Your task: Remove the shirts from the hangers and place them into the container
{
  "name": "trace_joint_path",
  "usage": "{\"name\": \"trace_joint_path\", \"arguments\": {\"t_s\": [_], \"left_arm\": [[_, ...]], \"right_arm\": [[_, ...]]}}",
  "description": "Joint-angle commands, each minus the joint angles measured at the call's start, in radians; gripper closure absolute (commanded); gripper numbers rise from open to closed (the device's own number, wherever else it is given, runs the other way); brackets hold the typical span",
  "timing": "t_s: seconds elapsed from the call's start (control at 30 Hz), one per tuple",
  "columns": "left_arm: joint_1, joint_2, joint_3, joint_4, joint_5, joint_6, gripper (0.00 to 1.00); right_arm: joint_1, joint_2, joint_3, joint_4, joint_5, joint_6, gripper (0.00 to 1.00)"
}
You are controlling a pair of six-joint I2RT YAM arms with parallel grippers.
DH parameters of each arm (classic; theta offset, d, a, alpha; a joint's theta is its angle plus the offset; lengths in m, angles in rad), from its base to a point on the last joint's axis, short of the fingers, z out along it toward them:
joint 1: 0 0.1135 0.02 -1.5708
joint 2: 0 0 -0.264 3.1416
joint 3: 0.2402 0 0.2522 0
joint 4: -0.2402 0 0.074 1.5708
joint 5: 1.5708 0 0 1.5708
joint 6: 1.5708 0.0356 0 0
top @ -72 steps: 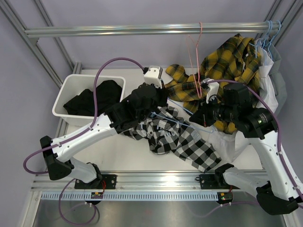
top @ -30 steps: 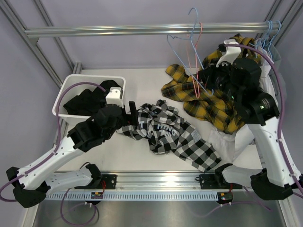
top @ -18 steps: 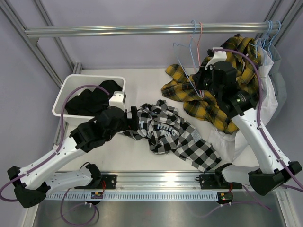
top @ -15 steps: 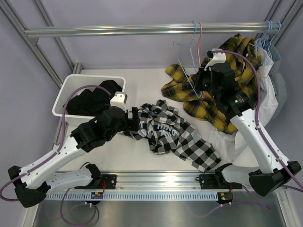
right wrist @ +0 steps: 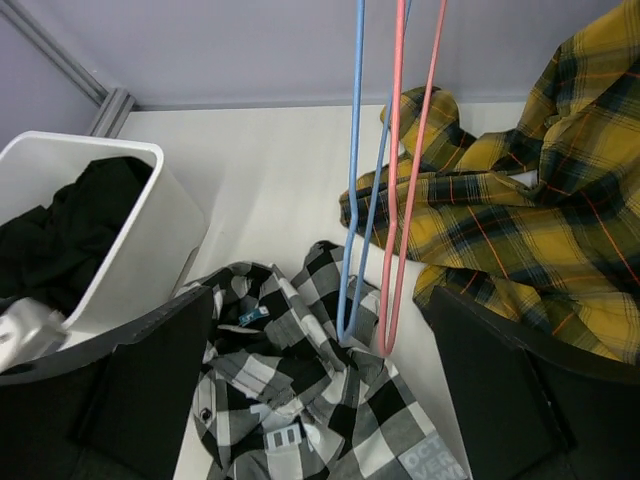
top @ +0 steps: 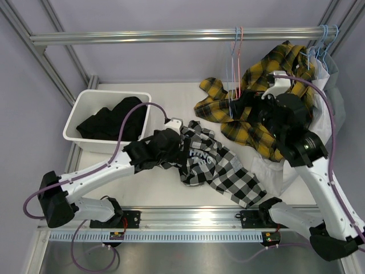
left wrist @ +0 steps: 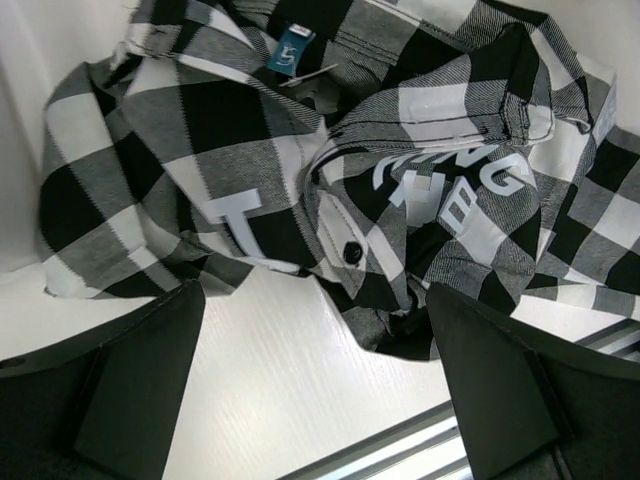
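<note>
The black-and-white checked shirt [top: 219,166] [left wrist: 300,150] lies crumpled mid-table. My left gripper [top: 178,149] [left wrist: 315,300] hovers open at its left edge, with nothing between the fingers. A light blue hanger [right wrist: 352,150] and a pink hanger [right wrist: 402,150] hang bare from the rail [top: 171,37], just beyond my open right gripper [top: 246,104] [right wrist: 318,300]. The yellow-and-black plaid shirt [top: 268,80] [right wrist: 520,200] drapes at the back right, with the white shirt [top: 274,168] below it. The white container [top: 85,96] [right wrist: 150,240] at the left holds the black shirt [top: 108,121].
Several light blue hangers [top: 319,48] hang at the rail's right end, above the plaid and white shirts. Frame posts stand at both back corners. A metal track [top: 188,217] runs along the table's near edge by the arm bases.
My right gripper opened and let go of the light blue hanger, which now hangs on the rail beside the pink one; the arm drew back. My left arm came down over the checked shirt.
</note>
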Motion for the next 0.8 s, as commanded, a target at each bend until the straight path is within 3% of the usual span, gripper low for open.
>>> {"name": "trace_joint_path", "arguments": {"t_s": [0.0,0.2,0.53,0.57,0.73,0.77], "left_arm": [[-0.017,0.086,0.041,0.093,-0.008,-0.026,0.01],[-0.021,0.316,0.071,0.131,-0.089,-0.093,0.01],[-0.022,0.591,0.062,0.315,-0.056,-0.146,0.05],[-0.022,0.610,0.058,0.321,-0.054,-0.152,0.11],[-0.031,0.545,0.002,0.329,-0.100,-0.150,1.00],[-0.034,0.510,-0.005,0.329,-0.112,-0.137,1.00]], "right_arm": [[-0.005,-0.098,0.015,-0.080,-0.034,-0.012,0.00],[-0.005,-0.294,-0.035,-0.204,-0.068,-0.021,0.01],[-0.005,-0.492,-0.133,-0.396,-0.037,-0.015,0.01],[-0.005,-0.502,-0.141,-0.401,-0.037,-0.015,0.00],[-0.005,-0.520,-0.164,-0.410,-0.031,-0.030,0.01],[-0.005,-0.519,-0.161,-0.407,-0.030,-0.036,0.00]]}}
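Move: The black-and-white checked shirt lies crumpled on the table, its middle about 7 cm right of my left hand, 2 cm ahead and roughly 16 cm below. The white container stands some 15 cm ahead of that hand and 25 cm to its left. From my right hand the checked shirt is around 6 cm back, 10 cm left and 36 cm down; the near ends of the hangers hang only 5 cm ahead, 2 cm left. I drive my open left hand down about 15 cm onto the checked shirt, drifting 5 or 6 cm right and a little forward, then shut the fingers on the cloth near the collar label. Meanwhile I pull my open, empty right hand back some 14 cm and 6 cm right, away from the hangers, rising slightly before sinking. ##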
